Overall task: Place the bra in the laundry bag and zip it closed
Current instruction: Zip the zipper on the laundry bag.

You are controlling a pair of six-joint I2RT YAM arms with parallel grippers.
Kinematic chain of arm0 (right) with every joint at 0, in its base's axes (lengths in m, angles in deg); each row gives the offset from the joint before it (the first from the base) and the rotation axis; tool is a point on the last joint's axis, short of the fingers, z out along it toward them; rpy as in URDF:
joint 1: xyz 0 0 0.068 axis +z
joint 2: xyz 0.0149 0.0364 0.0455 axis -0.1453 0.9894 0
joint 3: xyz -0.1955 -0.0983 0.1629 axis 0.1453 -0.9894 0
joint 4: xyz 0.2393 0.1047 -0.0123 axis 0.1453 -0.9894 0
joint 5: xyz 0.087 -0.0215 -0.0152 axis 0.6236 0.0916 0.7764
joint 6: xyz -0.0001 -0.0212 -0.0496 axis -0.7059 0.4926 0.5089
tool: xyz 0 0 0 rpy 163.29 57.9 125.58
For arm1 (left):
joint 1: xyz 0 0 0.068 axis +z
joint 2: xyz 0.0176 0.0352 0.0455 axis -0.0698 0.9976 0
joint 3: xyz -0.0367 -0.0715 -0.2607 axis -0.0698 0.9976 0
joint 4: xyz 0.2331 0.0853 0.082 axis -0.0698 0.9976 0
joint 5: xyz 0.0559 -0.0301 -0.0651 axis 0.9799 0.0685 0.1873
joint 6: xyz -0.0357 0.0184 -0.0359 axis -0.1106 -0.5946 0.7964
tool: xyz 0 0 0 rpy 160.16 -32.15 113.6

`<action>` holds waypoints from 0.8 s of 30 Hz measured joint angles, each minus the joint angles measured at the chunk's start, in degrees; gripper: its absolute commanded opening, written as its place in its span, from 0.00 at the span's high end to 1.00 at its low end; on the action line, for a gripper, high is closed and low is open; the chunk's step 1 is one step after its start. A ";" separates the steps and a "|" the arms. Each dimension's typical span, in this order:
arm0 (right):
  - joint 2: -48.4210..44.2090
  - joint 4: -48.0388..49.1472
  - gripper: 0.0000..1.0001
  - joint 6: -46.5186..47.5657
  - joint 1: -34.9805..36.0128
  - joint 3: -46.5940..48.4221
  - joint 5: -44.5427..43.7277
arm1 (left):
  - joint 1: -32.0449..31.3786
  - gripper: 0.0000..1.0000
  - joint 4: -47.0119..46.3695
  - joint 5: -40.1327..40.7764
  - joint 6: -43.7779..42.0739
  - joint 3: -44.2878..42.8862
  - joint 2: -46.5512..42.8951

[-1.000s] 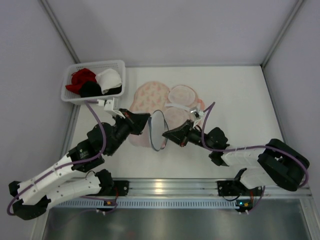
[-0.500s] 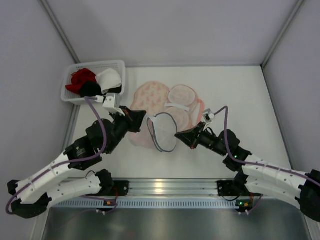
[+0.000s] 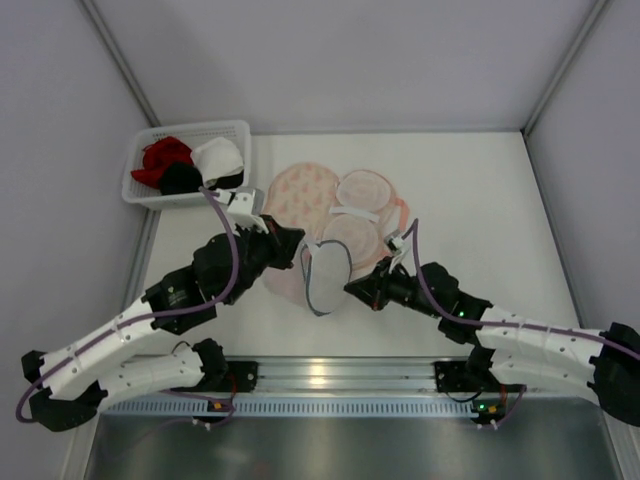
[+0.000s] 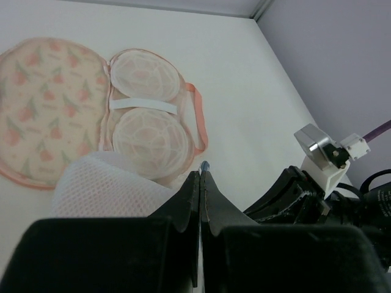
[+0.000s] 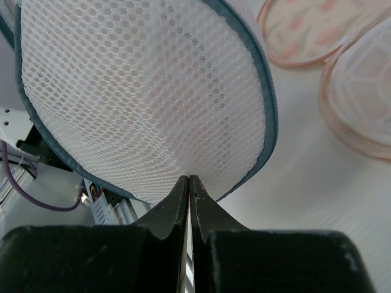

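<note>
The laundry bag's peach floral half (image 3: 298,193) (image 4: 46,104) lies flat on the table. A round white mesh flap with a blue rim (image 3: 326,275) (image 5: 146,91) (image 4: 104,183) stands up from more peach floral fabric (image 3: 280,278). My left gripper (image 3: 300,243) (image 4: 200,174) is shut on the flap's blue rim. From the opposite side, my right gripper (image 3: 350,288) (image 5: 189,179) is shut on its mesh edge. The bra (image 3: 362,190) (image 4: 146,76), two pale round cups with a white band and a thin pink strap, lies beside the floral half, just beyond the flap.
A white basket (image 3: 133,188) at the back left holds red (image 3: 165,155), black (image 3: 180,178) and white (image 3: 218,157) garments. Grey walls close the table at the back and both sides. The arms' base rail (image 3: 330,375) runs along the near edge.
The mesh flap swung wide open half a second ago and has since narrowed and dropped a little. My right arm has stretched out low to the right. Both grippers have kept their hold.
</note>
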 measured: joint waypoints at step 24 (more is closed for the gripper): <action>-12.63 -21.57 0.08 17.53 0.26 13.66 -6.93 | 0.59 1.00 -2.16 -24.11 -17.86 1.62 -4.52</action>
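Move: The laundry bag hangs from the closed left fingers. The middle of its blue-rimmed mesh end is about 4 cm back, 5 cm right and 9 cm below that hand. From the shut right hand, at the rim's lower edge, this middle is level fore and aft, some 5 cm left and 6 cm up. Flat on the table, 17 cm below the right hand, the mesh-cup piece lies roughly 25 cm ahead and 4 cm right, the floral panel 31 cm ahead and 12 cm left. Back and left about 2 cm with fingers still shut, the right hand pulls along the rim's lower edge, then opens wide, lets go of the zipper edge and rises some 9 cm while swinging right and slightly forward, away from the bag. The left keeps its pinch on the rim, drawing it about 5 cm back and then a little right as it yaws some 25 degrees clockwise. ##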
